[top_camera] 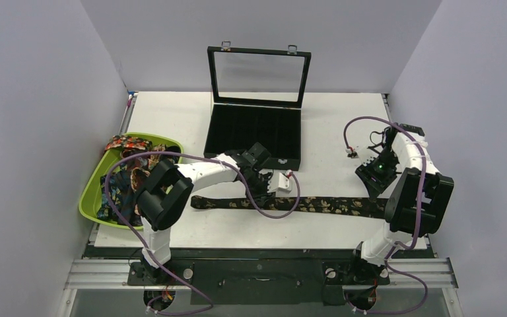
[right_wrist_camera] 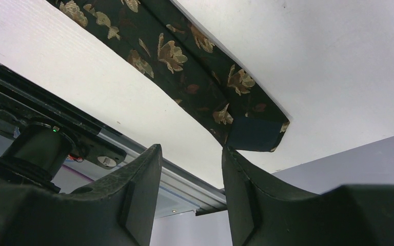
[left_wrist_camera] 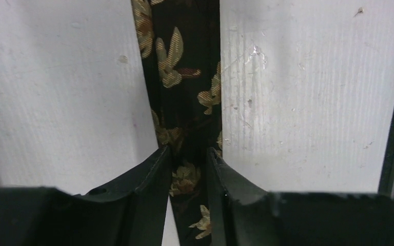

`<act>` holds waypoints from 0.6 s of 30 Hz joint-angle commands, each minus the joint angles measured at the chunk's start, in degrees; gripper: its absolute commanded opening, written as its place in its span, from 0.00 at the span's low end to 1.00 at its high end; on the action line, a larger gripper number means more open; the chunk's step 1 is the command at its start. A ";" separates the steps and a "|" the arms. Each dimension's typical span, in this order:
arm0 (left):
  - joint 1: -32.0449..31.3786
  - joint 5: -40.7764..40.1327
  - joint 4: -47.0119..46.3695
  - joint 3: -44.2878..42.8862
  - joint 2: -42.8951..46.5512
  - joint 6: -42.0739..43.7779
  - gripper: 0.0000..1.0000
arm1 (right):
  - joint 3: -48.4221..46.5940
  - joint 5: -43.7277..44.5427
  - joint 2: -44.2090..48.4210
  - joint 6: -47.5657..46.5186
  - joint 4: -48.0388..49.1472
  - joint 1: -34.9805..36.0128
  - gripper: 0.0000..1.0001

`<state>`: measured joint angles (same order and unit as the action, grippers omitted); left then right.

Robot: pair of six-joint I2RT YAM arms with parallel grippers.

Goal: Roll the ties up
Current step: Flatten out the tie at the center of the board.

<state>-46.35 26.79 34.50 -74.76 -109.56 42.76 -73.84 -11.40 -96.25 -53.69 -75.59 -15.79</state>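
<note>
A dark tie (top_camera: 330, 206) with tan-gold florals lies stretched flat along the near part of the white table. My left gripper (top_camera: 264, 181) is down on its middle. In the left wrist view the fingertips (left_wrist_camera: 164, 154) stand close together with the tie (left_wrist_camera: 184, 77) lying flat beneath the narrow gap of the left gripper (left_wrist_camera: 189, 151). My right gripper (top_camera: 374, 181) hovers open near the tie's wide right end. In the right wrist view that end (right_wrist_camera: 251, 130), its tip folded back to show dark lining, lies just beyond the right gripper (right_wrist_camera: 191, 148), which holds nothing.
A black display case (top_camera: 254, 132) with its glass lid raised stands behind the tie. A green tray (top_camera: 92, 198) at the left edge holds several more patterned ties (top_camera: 129, 165). Purple cables loop off both arms. The table's near edge and metal rail (right_wrist_camera: 133, 154) lie close under the right gripper.
</note>
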 commanded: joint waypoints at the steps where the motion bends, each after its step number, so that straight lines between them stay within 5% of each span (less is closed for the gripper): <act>1: -0.77 -0.30 1.57 0.73 -0.07 3.34 0.34 | 1.34 0.32 1.41 0.00 -0.33 0.56 0.43; 4: 0.22 -0.99 1.66 0.53 0.35 1.87 0.54 | 3.22 1.31 2.24 0.26 0.69 2.13 0.43; 12: 6.67 0.75 -4.47 5.19 12.38 -4.96 0.82 | 8.66 5.64 1.10 3.56 7.89 9.24 0.43; 14: 9.35 1.63 -6.91 7.43 16.30 -7.78 0.98 | 9.41 7.51 -0.65 3.81 9.84 10.43 0.43; 18: 15.63 3.10 -13.01 13.10 24.69 -15.49 0.97 | 9.06 12.15 -4.58 3.29 12.38 10.70 0.38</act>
<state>-35.62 26.98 29.61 -65.01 -93.65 35.51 -64.55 -5.85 -97.56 -50.81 -67.85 -4.97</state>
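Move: The tie's middle stretch lies directly under the left hand, its fabric about 2 cm below the hand point at the nearly shut fingertips. The tie's left end is some 19 cm to that hand's left and 1 cm back, and the black box's middle is about 21 cm ahead and 2 cm left. From the right hand, the tie's right end lies roughly 5 cm to the right, 2 cm back and 8 cm below; the black box is about 37 cm left and 20 cm ahead. The tie's middle is left lying as the left fingers spread wide just over it, after a slight dip; the hand then lifts away, speeding up leftward, up and forward, about 9 cm in all, turning some 15 degrees counter-clockwise. Meanwhile the right hand sinks about 4 cm towards the tie's wide right part, drifting 3 cm left and a little back, its fingers staying half open. ##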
